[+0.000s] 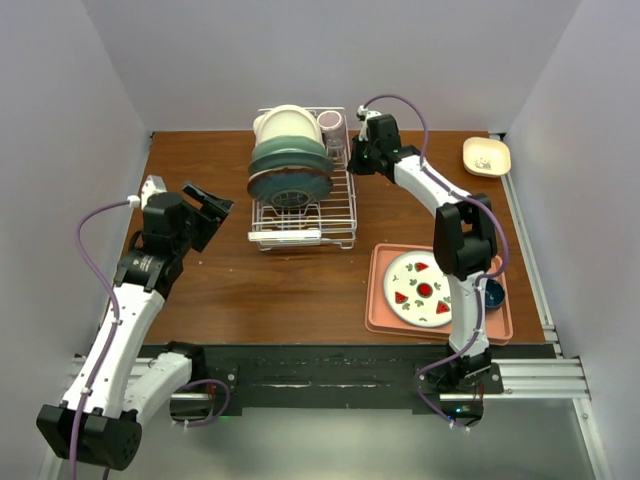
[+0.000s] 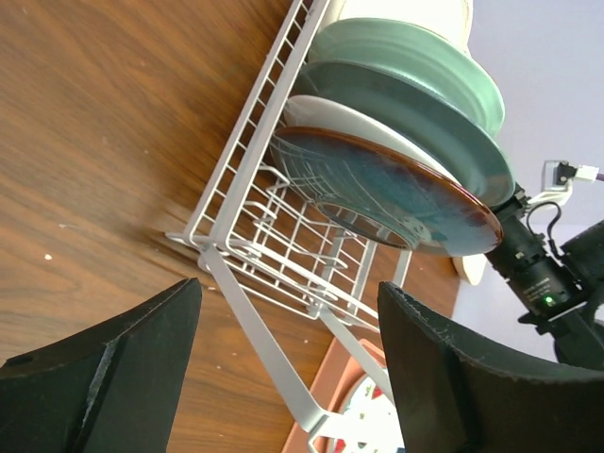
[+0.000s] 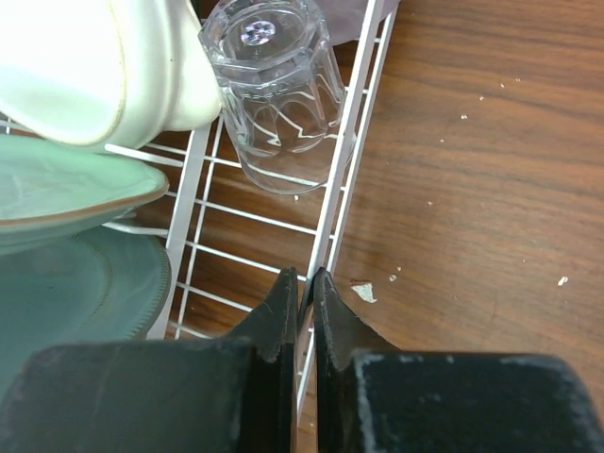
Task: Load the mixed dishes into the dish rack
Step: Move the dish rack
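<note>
The white wire dish rack (image 1: pixel 300 238) stands at the table's back centre. It holds upright pale green plates (image 1: pixel 290 160), a dark-rimmed patterned plate (image 2: pixel 396 193), a white bowl (image 3: pixel 94 66), a purple cup (image 1: pixel 330 122) and an upturned clear glass (image 3: pixel 283 94). My right gripper (image 3: pixel 307 278) is at the rack's right side, shut on its white rim wire (image 3: pixel 349 160) just below the glass. My left gripper (image 2: pixel 288 377) hovers open and empty to the left of the rack (image 2: pixel 283 226), its fingers (image 2: pixel 104 377) apart from it.
A salmon-pink tray (image 1: pixel 385 300) at the front right carries a white plate with red fruit print (image 1: pixel 420 288) and a small dark blue bowl (image 1: pixel 493 293). A cream square dish (image 1: pixel 486 156) lies at the back right corner. Grey walls close in three sides of the table.
</note>
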Action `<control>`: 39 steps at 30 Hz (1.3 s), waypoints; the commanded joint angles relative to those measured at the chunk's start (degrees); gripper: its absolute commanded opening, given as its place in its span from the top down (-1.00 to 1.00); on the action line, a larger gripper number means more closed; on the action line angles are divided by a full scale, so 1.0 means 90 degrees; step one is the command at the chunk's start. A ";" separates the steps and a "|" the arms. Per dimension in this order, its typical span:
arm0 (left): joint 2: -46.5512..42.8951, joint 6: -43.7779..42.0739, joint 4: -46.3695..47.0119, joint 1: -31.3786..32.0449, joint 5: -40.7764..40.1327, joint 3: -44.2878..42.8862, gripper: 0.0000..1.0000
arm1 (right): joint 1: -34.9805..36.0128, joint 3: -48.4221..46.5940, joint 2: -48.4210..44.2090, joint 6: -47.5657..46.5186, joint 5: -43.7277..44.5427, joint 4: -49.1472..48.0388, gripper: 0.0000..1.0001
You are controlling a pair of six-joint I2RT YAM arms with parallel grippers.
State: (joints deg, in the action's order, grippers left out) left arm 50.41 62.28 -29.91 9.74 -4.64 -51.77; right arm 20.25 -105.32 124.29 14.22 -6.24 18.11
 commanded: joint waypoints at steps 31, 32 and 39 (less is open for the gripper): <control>0.0706 -0.1842 -0.0827 -0.0047 -0.0519 -0.1181 -0.68 | 0.2593 0.2746 -0.2149 0.3175 0.0235 -0.0517 1.00; 0.0746 -0.1871 -0.0837 -0.0047 -0.0548 -0.1191 -0.68 | 0.2671 0.2853 -0.2208 0.3311 0.0215 -0.0566 1.00; 0.1195 -0.2047 -0.0993 -0.0047 -0.1075 -0.1699 -0.69 | 0.2896 0.3547 -0.2813 0.3391 0.0321 -0.0509 1.00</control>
State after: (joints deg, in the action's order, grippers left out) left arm 59.53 45.74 -39.51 9.72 -10.24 -62.61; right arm 42.87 -75.77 103.66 43.24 7.90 11.68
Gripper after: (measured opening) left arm 0.844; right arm 0.040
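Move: The right hand's shut fingers already pinch the dish rack's right rail; the rack's middle lies about 13 cm to its left and 2 cm back. The glass stands in the rack some 5 cm ahead and 4 cm left, the mug about 13 cm ahead and 5 cm left, the brown-rimmed plate roughly 6 cm back and 16 cm left. From the open left hand, the rack's middle is some 12 cm ahead, 20 cm right and well below. Back towards the robot at first, then faster on a slant back and left, the right hand drags the dish rack by its pinched right rail across the table, about 20 cm in all at level height, its grip kept shut. The left hand stays wide open near the rack's front left, drifting only a couple of centimetres left while rolling its left side up nearly 20 degrees. ##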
